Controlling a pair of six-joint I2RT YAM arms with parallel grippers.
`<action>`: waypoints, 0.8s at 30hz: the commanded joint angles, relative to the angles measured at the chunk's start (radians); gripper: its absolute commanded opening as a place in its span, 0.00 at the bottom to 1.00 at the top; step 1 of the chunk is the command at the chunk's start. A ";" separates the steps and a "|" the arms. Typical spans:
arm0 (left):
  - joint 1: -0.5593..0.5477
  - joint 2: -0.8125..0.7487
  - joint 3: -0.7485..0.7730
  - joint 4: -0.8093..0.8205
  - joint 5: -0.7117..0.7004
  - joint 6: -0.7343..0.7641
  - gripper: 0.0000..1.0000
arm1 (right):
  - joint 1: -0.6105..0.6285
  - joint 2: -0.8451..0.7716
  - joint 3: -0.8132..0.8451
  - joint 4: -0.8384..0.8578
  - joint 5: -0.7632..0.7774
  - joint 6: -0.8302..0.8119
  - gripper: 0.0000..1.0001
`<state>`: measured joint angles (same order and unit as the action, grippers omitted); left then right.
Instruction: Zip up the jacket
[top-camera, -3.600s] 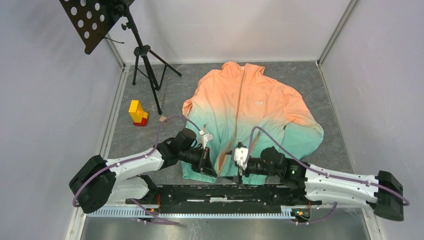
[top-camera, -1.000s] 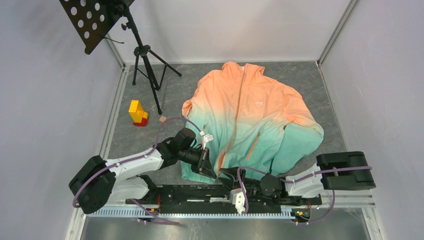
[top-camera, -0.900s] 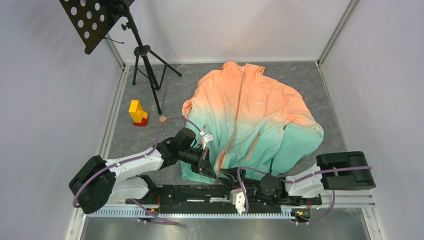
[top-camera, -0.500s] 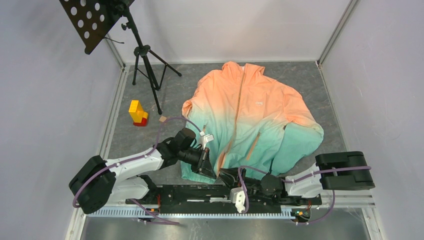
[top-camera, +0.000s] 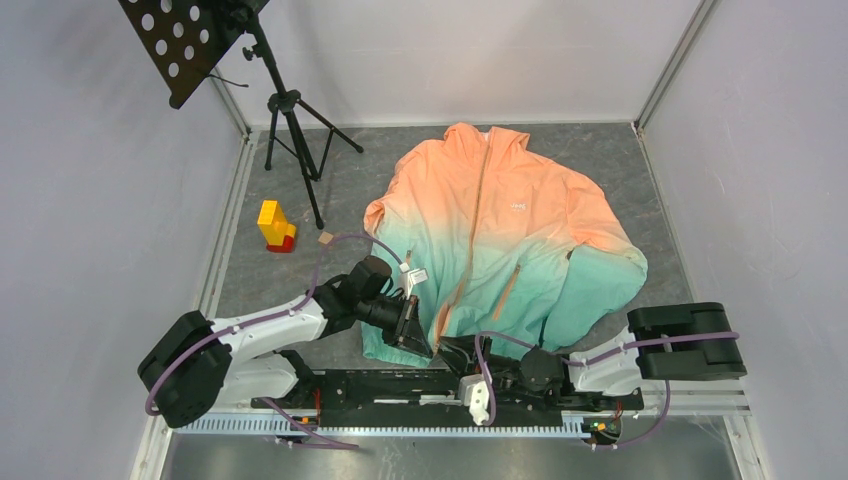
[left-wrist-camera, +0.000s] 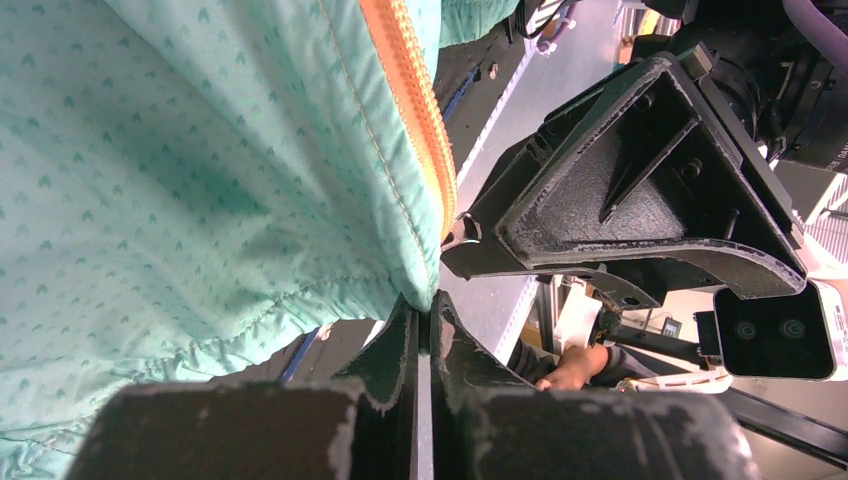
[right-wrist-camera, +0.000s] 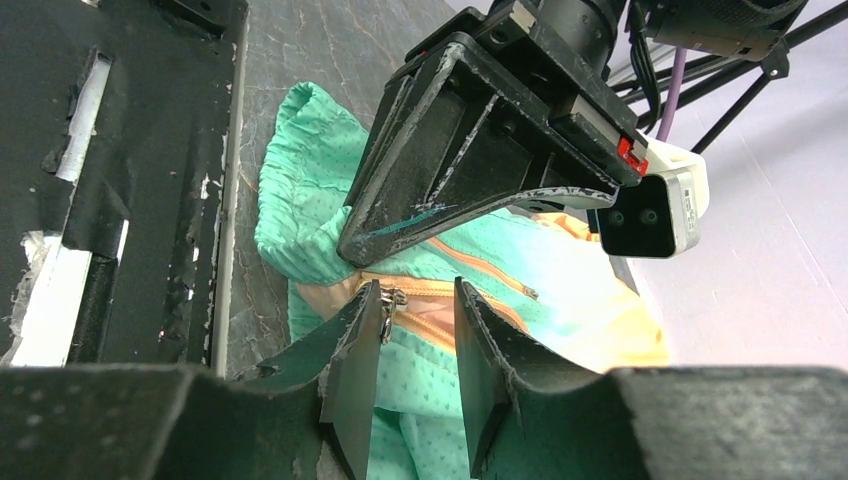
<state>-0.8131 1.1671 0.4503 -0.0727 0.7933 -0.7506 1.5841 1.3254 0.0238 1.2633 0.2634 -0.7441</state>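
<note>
The jacket (top-camera: 505, 235) lies flat on the table, peach at the collar fading to teal at the hem, its tan centre zipper (top-camera: 478, 215) running down the middle. My left gripper (top-camera: 418, 340) is shut on the teal hem (left-wrist-camera: 330, 290) just left of the zipper's orange tape (left-wrist-camera: 415, 110). My right gripper (top-camera: 448, 350) lies low at the near edge, pointing at the zipper's foot. In the right wrist view its jaws (right-wrist-camera: 417, 290) stand open over teal fabric. The metal zipper slider (right-wrist-camera: 390, 298) sits against the left finger (right-wrist-camera: 355, 350).
A black tripod stand (top-camera: 290, 110) with a perforated plate stands at the back left. A yellow and red block (top-camera: 273, 226) and a small tan piece (top-camera: 326, 238) lie left of the jacket. A black rail (top-camera: 400, 385) runs along the near edge.
The right arm has swung down from over the hem to lie low along the near edge, pointing left at the zipper's foot. In the last second it barely shifted. The left gripper has held still.
</note>
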 joint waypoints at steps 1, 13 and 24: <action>0.002 -0.005 0.024 0.020 0.044 -0.021 0.02 | 0.005 0.018 -0.008 0.055 0.006 0.020 0.38; 0.002 -0.003 0.023 0.019 0.043 -0.023 0.02 | 0.005 0.029 -0.007 0.061 0.046 0.029 0.32; 0.002 -0.004 0.029 -0.007 0.026 -0.025 0.02 | 0.006 0.019 0.021 0.017 0.093 0.082 0.00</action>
<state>-0.8127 1.1671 0.4503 -0.0727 0.7956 -0.7509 1.5845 1.3518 0.0242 1.2594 0.3145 -0.7086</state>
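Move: The zip pull at the jacket's bottom edge hangs almost between the right fingertips, about 1 cm to the hand's left, 1 cm back and 1 cm below. The hem corner in the left fingers is some 4 cm to the right hand's left, 1 cm back and 2 cm lower; the right pocket zip lies roughly 12 cm ahead, 12 cm right and 7 cm below. From the left hand, the pull is about 3 cm right, level fore and aft, 1 cm higher. The right hand, its fingers still pointing left at the bottom of the zip, sinks about 1 cm to bring the part-open tips down to the pull, then eases a little forward with a slight clockwise turn as the fingers shut, most of the closing coming at the end, and pinches the small metal pull between the tips. Meanwhile the left hand stays in place, fingers already closed on the hem corner beside the zip, holding that edge up and steady for the right hand. ##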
